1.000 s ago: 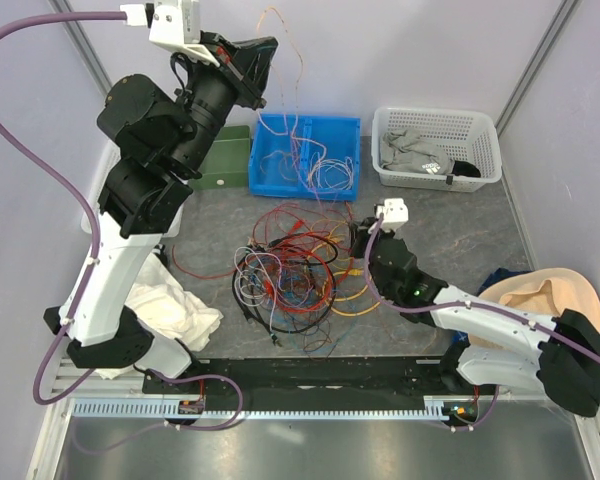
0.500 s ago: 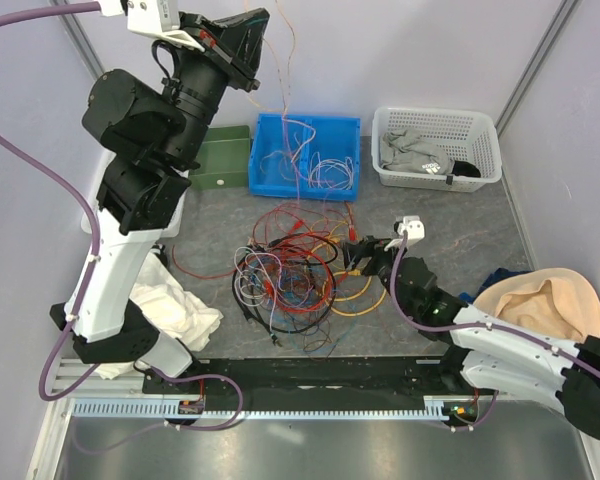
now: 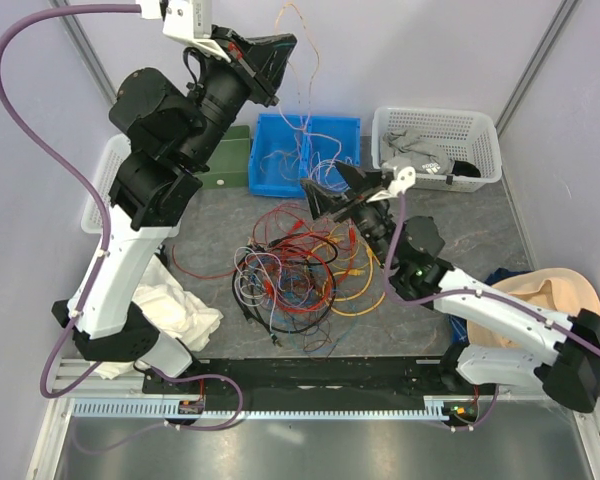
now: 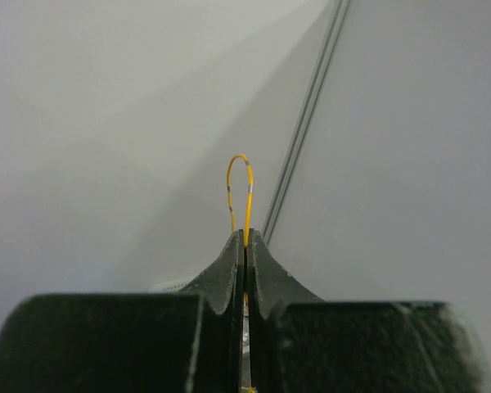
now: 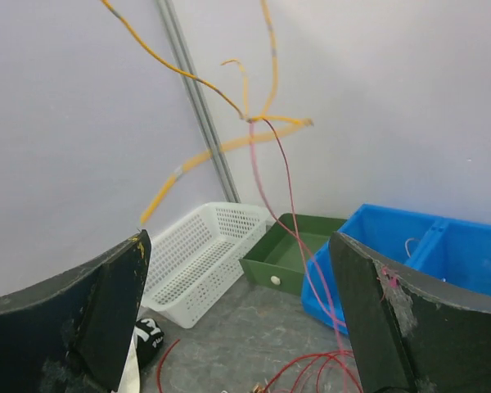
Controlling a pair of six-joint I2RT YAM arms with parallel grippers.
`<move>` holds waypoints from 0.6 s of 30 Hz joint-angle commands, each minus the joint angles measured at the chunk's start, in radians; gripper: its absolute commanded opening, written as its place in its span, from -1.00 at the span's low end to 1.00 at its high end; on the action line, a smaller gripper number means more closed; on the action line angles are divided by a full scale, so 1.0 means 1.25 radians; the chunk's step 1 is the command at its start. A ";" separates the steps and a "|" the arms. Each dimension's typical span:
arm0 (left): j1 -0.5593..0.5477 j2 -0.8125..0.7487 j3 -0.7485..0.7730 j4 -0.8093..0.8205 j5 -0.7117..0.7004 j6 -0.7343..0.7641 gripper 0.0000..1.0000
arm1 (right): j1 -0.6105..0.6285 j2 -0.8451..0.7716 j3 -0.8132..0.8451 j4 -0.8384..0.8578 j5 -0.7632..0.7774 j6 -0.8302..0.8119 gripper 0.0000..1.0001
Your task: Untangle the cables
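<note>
The cables point(image 3: 290, 268) lie in a tangled heap of red, orange, yellow, white and black wires on the grey table. My left gripper point(image 3: 278, 55) is raised high at the back, shut on a thin yellow cable point(image 4: 242, 187) that loops out past its tips point(image 4: 245, 237). From there the strand point(image 3: 298, 110) hangs down towards the blue bin. My right gripper point(image 3: 332, 192) hovers over the far side of the heap, open wide point(image 5: 237, 241) with nothing gripped. A red wire point(image 5: 299, 246) and yellow strands point(image 5: 229, 102) hang in the air in front of it.
A blue bin point(image 3: 325, 128) holding white wires, a green tray point(image 3: 223, 165) and a white basket point(image 3: 105, 180) stand at the back left. Another white basket point(image 3: 438, 125) with cloths is back right. A white cloth point(image 3: 175, 305) lies near left, a beige hat point(image 3: 540, 290) near right.
My right gripper has opened and lifted off the heap, swinging back and left toward the blue bin. My left arm has shifted right, still pinching the yellow cable.
</note>
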 commanded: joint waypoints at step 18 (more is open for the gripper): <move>-0.018 -0.072 -0.082 -0.033 0.043 -0.051 -0.97 | -0.005 0.362 0.252 -0.002 0.153 -0.095 -1.00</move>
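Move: The left hand still grips the orange cable high up. The hanging pink strand is some 10 cm ahead of the right hand, 7 cm to its left and 3 cm lower; from the left hand it is about 8 cm ahead, 3 cm right and 27 cm below. From the right hand, the blue bin lies roughly 25 cm ahead, 8 cm left and 36 cm down, the tangle on the table about level, 11 cm left and 38 cm down. The right hand reaches about 10 cm forward and left, then dips, pinching the pink strand; the left sinks. ##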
